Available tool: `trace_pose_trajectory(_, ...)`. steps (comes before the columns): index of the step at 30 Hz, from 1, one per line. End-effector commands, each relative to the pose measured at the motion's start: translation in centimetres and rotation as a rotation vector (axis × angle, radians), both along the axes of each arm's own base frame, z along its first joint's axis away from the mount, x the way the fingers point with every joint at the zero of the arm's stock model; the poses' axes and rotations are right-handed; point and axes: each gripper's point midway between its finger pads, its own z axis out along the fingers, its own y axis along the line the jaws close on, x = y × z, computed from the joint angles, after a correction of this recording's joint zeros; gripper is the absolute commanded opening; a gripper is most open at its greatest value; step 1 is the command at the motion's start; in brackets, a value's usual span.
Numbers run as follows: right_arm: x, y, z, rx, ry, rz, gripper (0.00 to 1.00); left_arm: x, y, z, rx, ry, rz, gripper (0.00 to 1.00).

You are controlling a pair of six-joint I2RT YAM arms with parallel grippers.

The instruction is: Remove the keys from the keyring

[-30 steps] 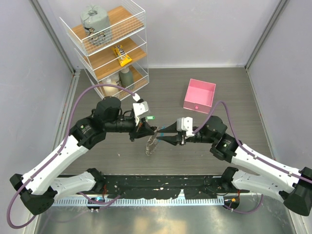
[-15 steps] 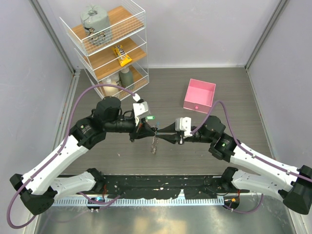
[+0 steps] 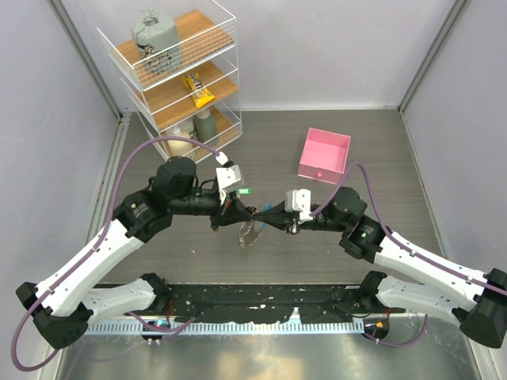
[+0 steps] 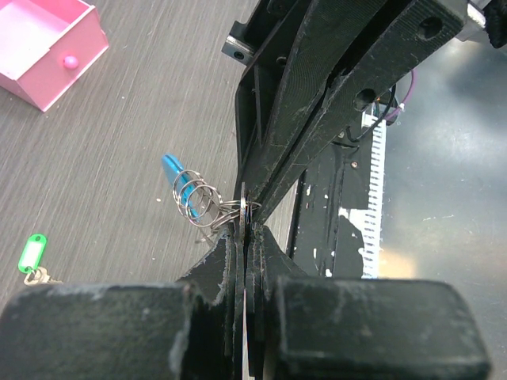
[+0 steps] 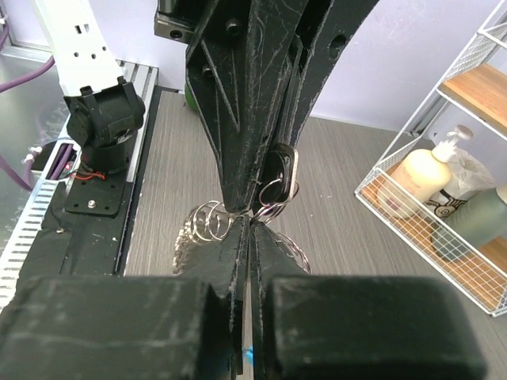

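My left gripper (image 3: 250,214) and right gripper (image 3: 264,218) meet tip to tip above the table, both shut on the thin wire of the keyring (image 4: 200,198). The wire's coils hang below them in a silver bunch. In the left wrist view my shut fingers (image 4: 234,237) pinch the wire; small rings and the blue band (image 4: 174,176) lie just left of them. In the right wrist view my shut fingers (image 5: 238,237) hold the wire, with rings (image 5: 207,222), the wire's coils (image 5: 185,244) and a black tag (image 5: 279,169) around the tips.
A pink box (image 3: 323,155) stands at the back right, also in the left wrist view (image 4: 43,47). A green tag with a small key (image 4: 32,253) lies loose on the table. A white wire shelf (image 3: 178,71) with bottles stands at the back left.
The two grippers have closed the gap between them and now touch tip to tip. The blue band is still seen from above, and the wire's coils hang bunched under the tips.
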Motion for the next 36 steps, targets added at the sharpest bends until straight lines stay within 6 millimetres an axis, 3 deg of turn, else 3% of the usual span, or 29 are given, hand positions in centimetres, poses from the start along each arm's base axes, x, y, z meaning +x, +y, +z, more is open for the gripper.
trace_pose_trajectory(1, -0.5, 0.3, 2.6, 0.013, 0.021, 0.025, 0.05, -0.3, -0.4, 3.1, -0.079, -0.066, -0.024, 0.00)
trace_pose_trajectory(2, -0.6, 0.5, 3.6, 0.021, 0.034, 0.033, 0.05, -0.2, -0.4, 2.9, -0.076, -0.065, -0.022, 0.00)
trace_pose_trajectory(3, -0.6, 0.6, 2.7, -0.019, 0.071, 0.041, 0.05, -0.1, -0.4, 2.8, -0.071, -0.064, -0.021, 0.00)
trace_pose_trajectory(4, -0.6, 0.7, 3.5, -0.013, 0.080, 0.043, 0.05, -0.1, -0.4, 2.8, -0.069, -0.064, -0.020, 0.00)
trace_pose_trajectory(15, 0.0, 1.6, 4.8, -0.029, 0.466, 0.120, 0.05, -0.2, -0.2, 2.8, -0.071, -0.075, -0.021, 0.00)
trace_pose_trajectory(23, 1.8, 1.9, 5.6, 0.041, 0.780, 0.202, 0.05, -0.3, -0.4, 2.5, -0.072, -0.069, -0.031, 0.00)
trace_pose_trajectory(27, 2.1, 1.7, 5.8, 0.077, 0.817, 0.226, 0.05, -0.3, -0.4, 2.4, -0.070, -0.067, -0.031, 0.00)
trace_pose_trajectory(29, 1.8, 1.5, 5.8, 0.079, 0.773, 0.235, 0.12, -0.2, -0.4, 2.4, -0.069, -0.067, -0.024, 0.00)
trace_pose_trajectory(36, 1.4, -0.8, 5.7, 0.127, 0.469, 0.127, 0.50, 0.2, -0.4, 2.8, -0.069, -0.074, -0.010, 0.00)
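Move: The left hand already pinches the key; the right fingers are shut on the keyring's wire coil right beside it, with the key about 1 cm to their left and 1 cm up. From the right hand, the keyring's blue grip hangs roughly 6 cm below, some 3 cm ahead and 3 cm to the right. The loose green tag lies on the table about 18 cm ahead of the left hand, 2 cm to its left and 27 cm down. Still pinching the wire coil beside the key, the right hand rolls about its fingers, top going forward, by some 50 degrees while easing about 2 cm forward and a little left around the key. Its fingers then open and let go, drawing back slightly to the right. The left hand keeps its pinch on the key, shifts about 1.5 cm forward, then eases slightly back. ##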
